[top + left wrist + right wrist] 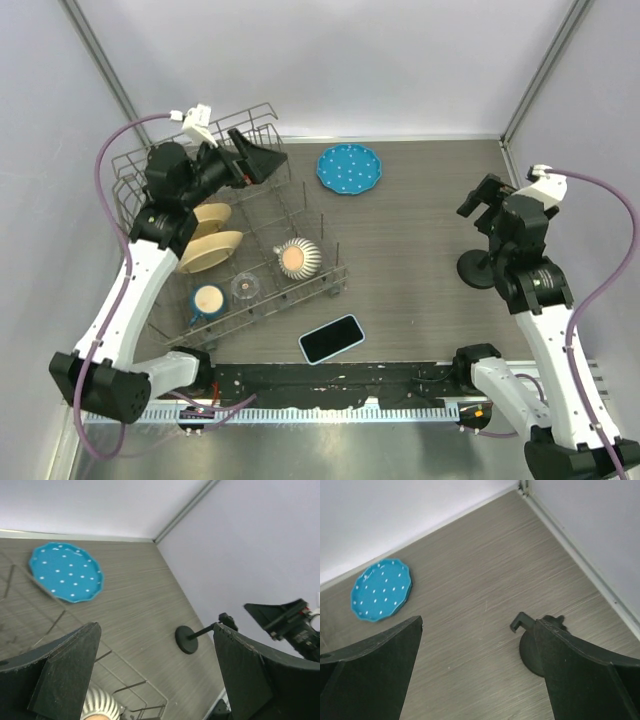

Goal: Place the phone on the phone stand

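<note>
The phone (331, 338) lies flat, screen up, near the table's front edge, just right of the dish rack; neither wrist view shows it. The black phone stand (476, 268) is upright at the right side, partly hidden behind my right arm. Its disc base and post appear in the left wrist view (187, 640) and its cradle and base in the right wrist view (529, 651). My left gripper (262, 158) (156, 630) hangs open over the rack's far side, empty. My right gripper (482, 200) (479, 622) is open and empty just above and left of the stand.
A wire dish rack (255, 109) fills the left side, holding tan plates (212, 245), a striped bowl (297, 258) (100, 707) and a blue cup (208, 300). A round blue dotted plate (350, 168) (65, 572) (381, 590) lies at the back. Walls enclose three sides.
</note>
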Tool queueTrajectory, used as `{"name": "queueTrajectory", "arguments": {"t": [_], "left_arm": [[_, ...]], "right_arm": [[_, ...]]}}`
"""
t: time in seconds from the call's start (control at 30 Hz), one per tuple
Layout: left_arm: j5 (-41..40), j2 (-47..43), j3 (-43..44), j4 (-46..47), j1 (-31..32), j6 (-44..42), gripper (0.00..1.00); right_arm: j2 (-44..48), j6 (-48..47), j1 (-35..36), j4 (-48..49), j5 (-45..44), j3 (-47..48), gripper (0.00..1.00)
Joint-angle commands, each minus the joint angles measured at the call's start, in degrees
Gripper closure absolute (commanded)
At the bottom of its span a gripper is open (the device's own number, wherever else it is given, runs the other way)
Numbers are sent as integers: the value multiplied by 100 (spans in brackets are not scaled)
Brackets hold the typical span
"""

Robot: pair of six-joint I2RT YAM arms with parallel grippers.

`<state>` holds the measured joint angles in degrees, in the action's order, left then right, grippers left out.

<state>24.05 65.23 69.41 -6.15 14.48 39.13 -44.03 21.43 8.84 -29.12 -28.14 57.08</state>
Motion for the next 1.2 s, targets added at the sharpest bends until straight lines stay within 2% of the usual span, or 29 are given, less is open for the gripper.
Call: {"name": "queueTrajectory", "arguments": {"t": [0.0, 0.23, 0.43, 0.47, 0.57, 0.6, 0.87, 1.17], "left_arm": [[925, 568, 485, 431, 46, 456, 1], [1303, 553, -322, 932, 46, 297, 0], [1006, 315, -314, 440, 292, -248, 0], [953, 245, -296, 370, 362, -396, 0], [742, 157, -252, 132, 485, -591, 0], [706, 130, -235, 62, 503, -652, 0], [592, 60, -182, -114, 758, -793, 0], [504, -11, -164, -167, 907, -864, 0]], "right_arm": [[-307, 229, -14, -67, 616, 418, 1], [-554, 643, -215, -155, 72, 708, 1], [-826, 915, -804, -515, -710, 1191, 1], [-783, 1124, -1327, -533, -676, 1104, 1], [-608, 1529, -2435, -515, 210, 833, 1], [-572, 1644, -2579, -515, 534, 770, 1], [-45, 2673, -2879, -568, 1126, 32, 1], [79, 2647, -2879, -648, 1319, -531, 2]]}}
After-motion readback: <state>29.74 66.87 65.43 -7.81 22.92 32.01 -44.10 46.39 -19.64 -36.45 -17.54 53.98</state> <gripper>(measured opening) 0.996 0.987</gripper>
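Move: For the empty left hand, the phone lies about 21 cm back and 12 cm to the right, nearly 40 cm below. In the rack, the striped cup sits some 4 cm back and 4 cm right of that hand, the glass about 10 cm back and 8 cm left, both over 30 cm down. From the right hand, the phone stand's middle is roughly 3 cm ahead, 3 cm right and 20 cm below; the phone is some 35 cm left and 15 cm back. Rightward first: after nudging a little forward, the right hand swings about 11 cm right above the stand, drifts back left a little, draws back and sinks, turning some 25 degrees clockwise and rolling its left side up. The left hand eases forward-right, sinks, then draws back and right above the rack towards the phone, also turning clockwise. Both grippers stay wide open. ##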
